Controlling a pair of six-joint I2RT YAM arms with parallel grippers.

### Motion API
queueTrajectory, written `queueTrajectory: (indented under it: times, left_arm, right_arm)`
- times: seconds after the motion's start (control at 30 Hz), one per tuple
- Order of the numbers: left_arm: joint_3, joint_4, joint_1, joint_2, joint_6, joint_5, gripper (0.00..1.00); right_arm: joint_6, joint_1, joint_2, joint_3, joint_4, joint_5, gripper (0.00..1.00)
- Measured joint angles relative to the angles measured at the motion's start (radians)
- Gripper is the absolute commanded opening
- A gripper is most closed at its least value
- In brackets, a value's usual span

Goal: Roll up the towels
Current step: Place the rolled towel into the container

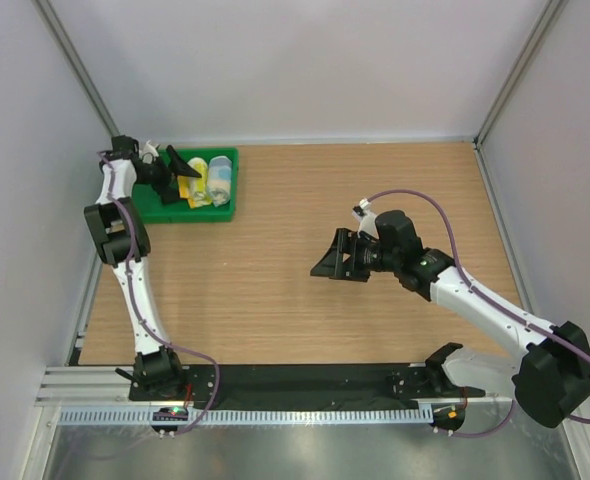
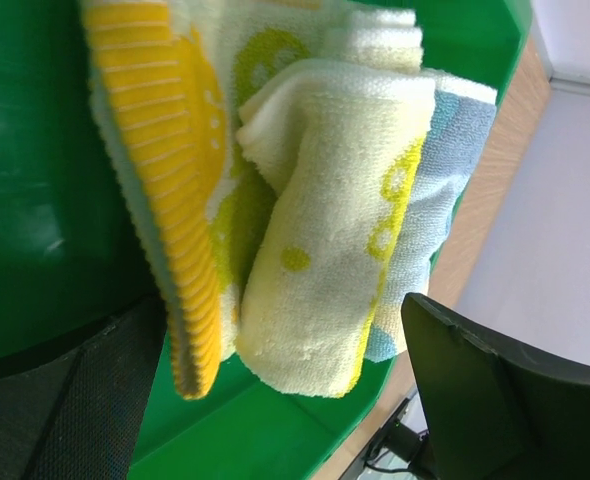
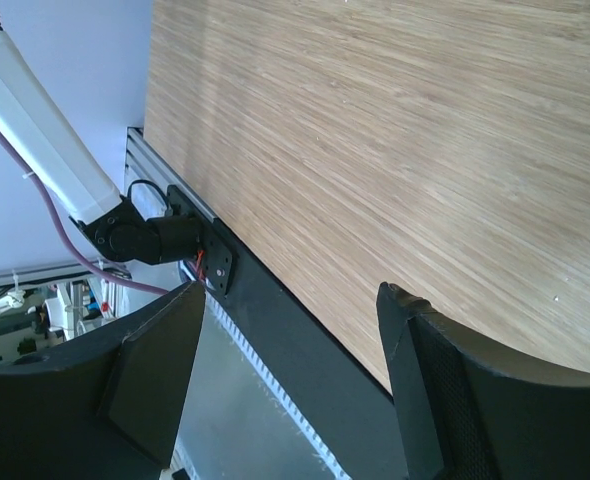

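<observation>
Both towels lie in the green tray (image 1: 165,210) at the far left. The yellow-green and white towel (image 2: 325,230) is bunched into a loose roll, and its yellow edge (image 2: 160,170) hangs on the left. The light blue and white towel (image 2: 450,160) lies rolled behind it, against the tray wall. In the top view the yellow towel (image 1: 196,184) and the blue one (image 1: 219,180) sit side by side. My left gripper (image 1: 178,168) is over the tray. It is open, its fingers wide on either side of the yellow roll without touching it. My right gripper (image 1: 335,258) hovers open over the middle of the table, holding nothing.
The wooden table (image 1: 305,300) is walled in by white panels at the back and on both sides. A black strip and a metal rail (image 3: 275,390) run along the near edge, where the arm bases stand. The tray walls (image 2: 35,180) close in around my left fingers.
</observation>
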Motion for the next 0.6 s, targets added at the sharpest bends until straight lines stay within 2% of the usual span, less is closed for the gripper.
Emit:
queueTrajectory:
  times: [0.6]
  left_arm:
    - [-0.037,-0.007,0.078,-0.066,-0.027,-0.187,1.00]
  right_arm:
    - [-0.020,0.000,-0.029,0.035,-0.058,0.031,0.80]
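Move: The yellow towel I have just put down lies about 4 cm to the right of my left hand, some 1 cm farther out and about 5 cm below. The blue towel stands beyond it, roughly 9 cm to my left hand's right and also 1 cm farther out. The green container's middle is about straight below, some 7 cm down. From my idle right hand the yellow towel lies around 32 cm ahead, 29 cm left and 15 cm below. Fingers still wide open and empty, I carry my left hand level to the left, about 6.5 cm, away from the yellow towel and over the bare green floor towards the container's left side. On the way the hand swings some 10 degrees counter-clockwise and its left side tips up by about as much. ##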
